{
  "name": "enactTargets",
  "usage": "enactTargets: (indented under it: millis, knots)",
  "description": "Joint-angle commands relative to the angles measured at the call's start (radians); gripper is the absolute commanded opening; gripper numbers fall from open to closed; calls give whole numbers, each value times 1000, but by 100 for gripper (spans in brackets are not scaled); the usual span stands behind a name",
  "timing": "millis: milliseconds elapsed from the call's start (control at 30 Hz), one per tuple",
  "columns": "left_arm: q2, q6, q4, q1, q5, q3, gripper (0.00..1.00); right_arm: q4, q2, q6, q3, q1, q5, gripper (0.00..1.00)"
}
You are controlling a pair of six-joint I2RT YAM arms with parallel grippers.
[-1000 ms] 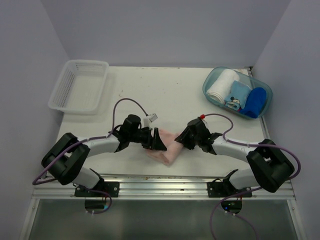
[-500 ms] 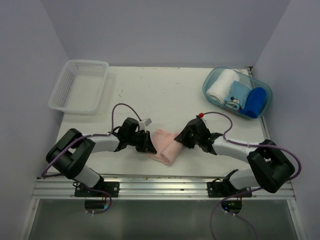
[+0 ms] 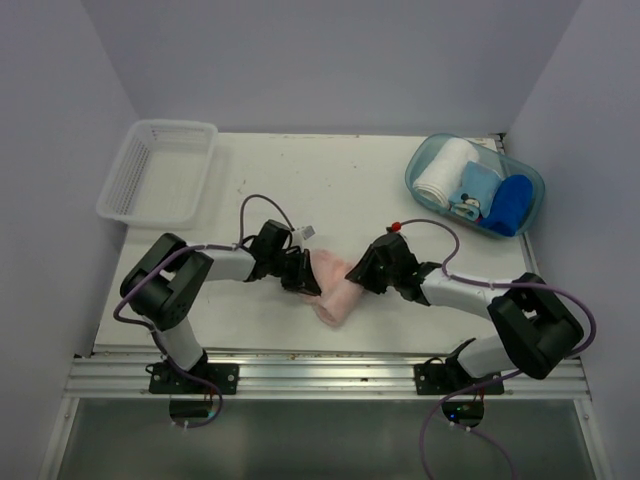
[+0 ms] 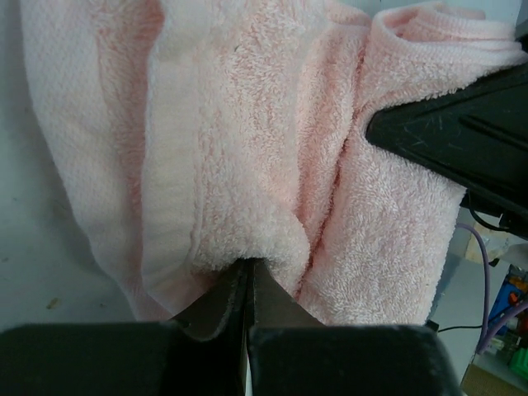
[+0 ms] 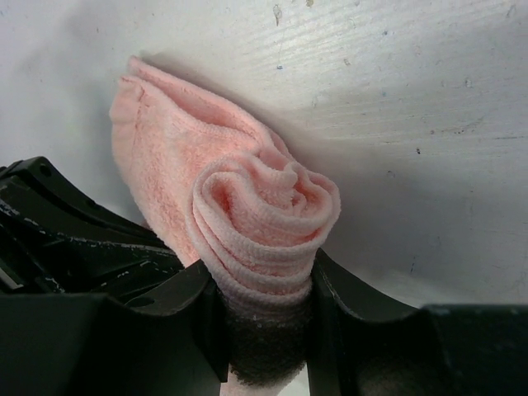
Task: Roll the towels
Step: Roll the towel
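A pink towel (image 3: 335, 290), partly rolled, lies on the white table near the front edge between my two grippers. My left gripper (image 3: 303, 277) is at its left side with the jaws closed together, tips tucked under a fold of the towel (image 4: 247, 165). My right gripper (image 3: 362, 276) is shut on the rolled end of the towel (image 5: 264, 223), which shows a spiral of layers between the fingers (image 5: 198, 318). The left gripper's black body shows in the right wrist view (image 5: 74, 239).
A white mesh basket (image 3: 160, 172) stands at the back left. A clear blue tub (image 3: 474, 185) at the back right holds a white rolled towel (image 3: 440, 170), a light blue towel (image 3: 474, 190) and a dark blue one (image 3: 510, 203).
The left gripper drew back to the left off the towel, then came in again to its left edge. The towel has bunched into a tighter roll. The right gripper stays clamped on it.
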Motion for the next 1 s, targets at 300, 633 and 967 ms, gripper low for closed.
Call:
enactTargets:
  millis: [300, 633, 967]
  knots:
    - [32, 158, -166, 82, -146, 93, 9, -120, -12, -44, 108, 2, 24, 29]
    - [-179, 274, -391, 82, -303, 237, 57, -406, 50, -38, 258, 14, 115, 29]
    - [-326, 380, -401, -42, -311, 233, 61, -527, 159, -18, 360, 56, 147, 29]
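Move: The left gripper's shut tips are on the towel's loose flap, whose middle lies about 3 cm ahead and 2 cm to the right, a touch below. The rolled part's middle is some 6 cm to the left hand's right and 2 cm back, roughly level. The right gripper already pinches the roll's far end; from it, the roll's middle is about 5 cm back, 4 cm left and 2 cm below, while the flap's middle is 9 cm left, level fore and aft, 3 cm lower. Draw the left gripper's shut fingers forward and slightly left, low over the towel, for about 3 cm, then open them to let go of the flap and lift clear, rising some 9 cm while tilting the wrist. Keep the right gripper clamped on the roll: raise it a little, lower it back, and tip its fingers more steeply down. ##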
